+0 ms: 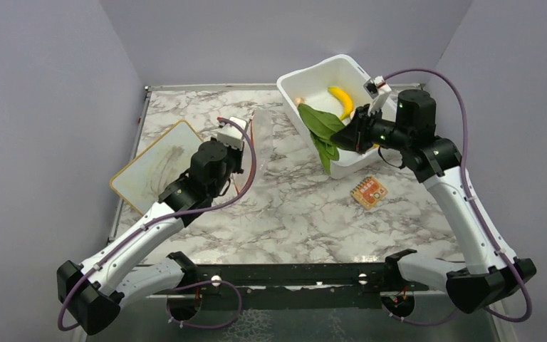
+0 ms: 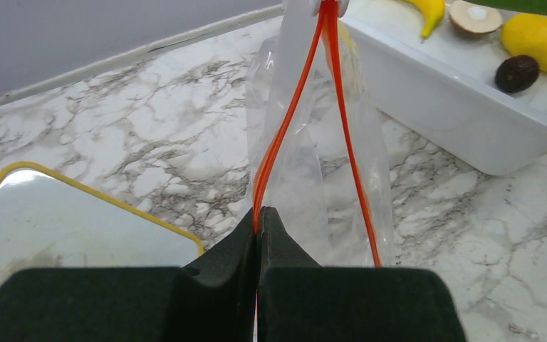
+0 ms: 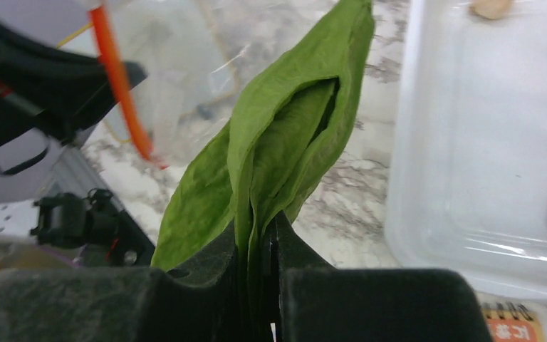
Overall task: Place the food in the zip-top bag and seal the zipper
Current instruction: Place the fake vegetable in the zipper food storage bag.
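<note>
My left gripper is shut on the red-orange zipper of the clear zip-top bag, holding its mouth up over the marble. In the top view the bag stands just beyond that gripper. My right gripper is shut on the green leafy vegetable, lifted above the near corner of the white tub; its leaves hang over the tub's left wall. A banana, a yellow oval fruit and small round pieces lie in the tub.
A yellow-rimmed white board lies at the left edge of the table. A small orange patterned square sits on the marble in front of the tub. Grey walls close in the sides and back.
</note>
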`<state>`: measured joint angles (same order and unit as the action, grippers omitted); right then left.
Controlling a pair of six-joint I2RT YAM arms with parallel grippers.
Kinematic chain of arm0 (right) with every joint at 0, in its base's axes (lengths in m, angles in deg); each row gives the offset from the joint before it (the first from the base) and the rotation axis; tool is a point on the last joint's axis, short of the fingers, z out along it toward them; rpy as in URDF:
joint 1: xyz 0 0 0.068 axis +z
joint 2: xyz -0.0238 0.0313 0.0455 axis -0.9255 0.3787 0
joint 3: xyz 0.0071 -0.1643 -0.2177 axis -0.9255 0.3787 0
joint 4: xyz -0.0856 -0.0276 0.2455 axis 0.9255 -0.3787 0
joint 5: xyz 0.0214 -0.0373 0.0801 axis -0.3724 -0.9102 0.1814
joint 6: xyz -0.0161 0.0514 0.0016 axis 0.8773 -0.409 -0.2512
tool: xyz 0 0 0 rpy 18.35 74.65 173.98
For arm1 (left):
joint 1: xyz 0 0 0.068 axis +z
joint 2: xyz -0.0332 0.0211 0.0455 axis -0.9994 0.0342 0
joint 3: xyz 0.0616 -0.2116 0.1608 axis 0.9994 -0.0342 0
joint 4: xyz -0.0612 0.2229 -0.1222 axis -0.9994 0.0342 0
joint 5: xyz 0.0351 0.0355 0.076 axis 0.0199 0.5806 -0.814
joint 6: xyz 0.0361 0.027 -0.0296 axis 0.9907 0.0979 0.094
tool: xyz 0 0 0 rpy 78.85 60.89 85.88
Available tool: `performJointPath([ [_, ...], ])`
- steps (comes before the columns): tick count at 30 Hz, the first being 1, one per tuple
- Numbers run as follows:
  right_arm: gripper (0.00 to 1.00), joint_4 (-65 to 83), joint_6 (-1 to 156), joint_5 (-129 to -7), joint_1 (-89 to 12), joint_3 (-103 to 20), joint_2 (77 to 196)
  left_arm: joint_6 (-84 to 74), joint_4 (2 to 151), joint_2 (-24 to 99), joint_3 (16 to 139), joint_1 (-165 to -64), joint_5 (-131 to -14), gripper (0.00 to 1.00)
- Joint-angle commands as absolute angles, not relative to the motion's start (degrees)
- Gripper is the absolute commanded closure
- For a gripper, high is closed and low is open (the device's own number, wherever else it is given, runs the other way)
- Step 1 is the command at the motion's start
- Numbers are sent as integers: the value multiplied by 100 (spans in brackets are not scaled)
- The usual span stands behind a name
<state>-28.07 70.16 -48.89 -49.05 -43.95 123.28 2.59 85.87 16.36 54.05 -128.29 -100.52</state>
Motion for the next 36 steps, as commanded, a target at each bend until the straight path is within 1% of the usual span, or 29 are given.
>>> performJointPath([
  [1,99,-2280,6918,-3022,-4895,-3992,11861,506,8777,2010,6006,-12829,-10874,100],
  [4,99,-2205,6887,-2402,-4885,-3664,11576,346,8915,2196,6094,-12827,-10839,100],
  [9,99,-2020,6712,-1980,-4888,-2991,11158,-171,9146,2583,6096,-12829,-10289,100],
  [16,99,-726,5657,-1013,-4885,-1827,10771,-711,9180,3224,6070,-12829,-9508,100],
  [23,99,-469,5634,-902,-4885,-1429,10759,-1166,9070,3506,6120,-12829,-9008,100],
  [32,99,504,4903,-591,-4853,-1149,10744,-1390,8877,3600,6023,-12828,-8717,100],
  [36,99,491,4945,-685,-4833,-1161,10779,-1418,8868,3627,6032,-12829,-8701,100],
])
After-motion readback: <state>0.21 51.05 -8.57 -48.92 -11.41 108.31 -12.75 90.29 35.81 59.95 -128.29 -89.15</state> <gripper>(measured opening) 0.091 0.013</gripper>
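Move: The right hand holds the green leaf vegetable; the bag's open mouth lies about 27 cm to its left, roughly level fore and aft, some 6 cm lower. From that hand, the white bin's middle is about 22 cm ahead, 7 cm right, the notebook about 1 cm ahead, 13 cm right, both far below. The left hand pinches the zipper end, the vegetable some 22 cm to its right, 1 cm ahead and 2 cm higher. Right hand carries the vegetable back about 13 cm, turning counter-clockwise towards the mouth; left lowers the bag 9 cm, rightwards. ##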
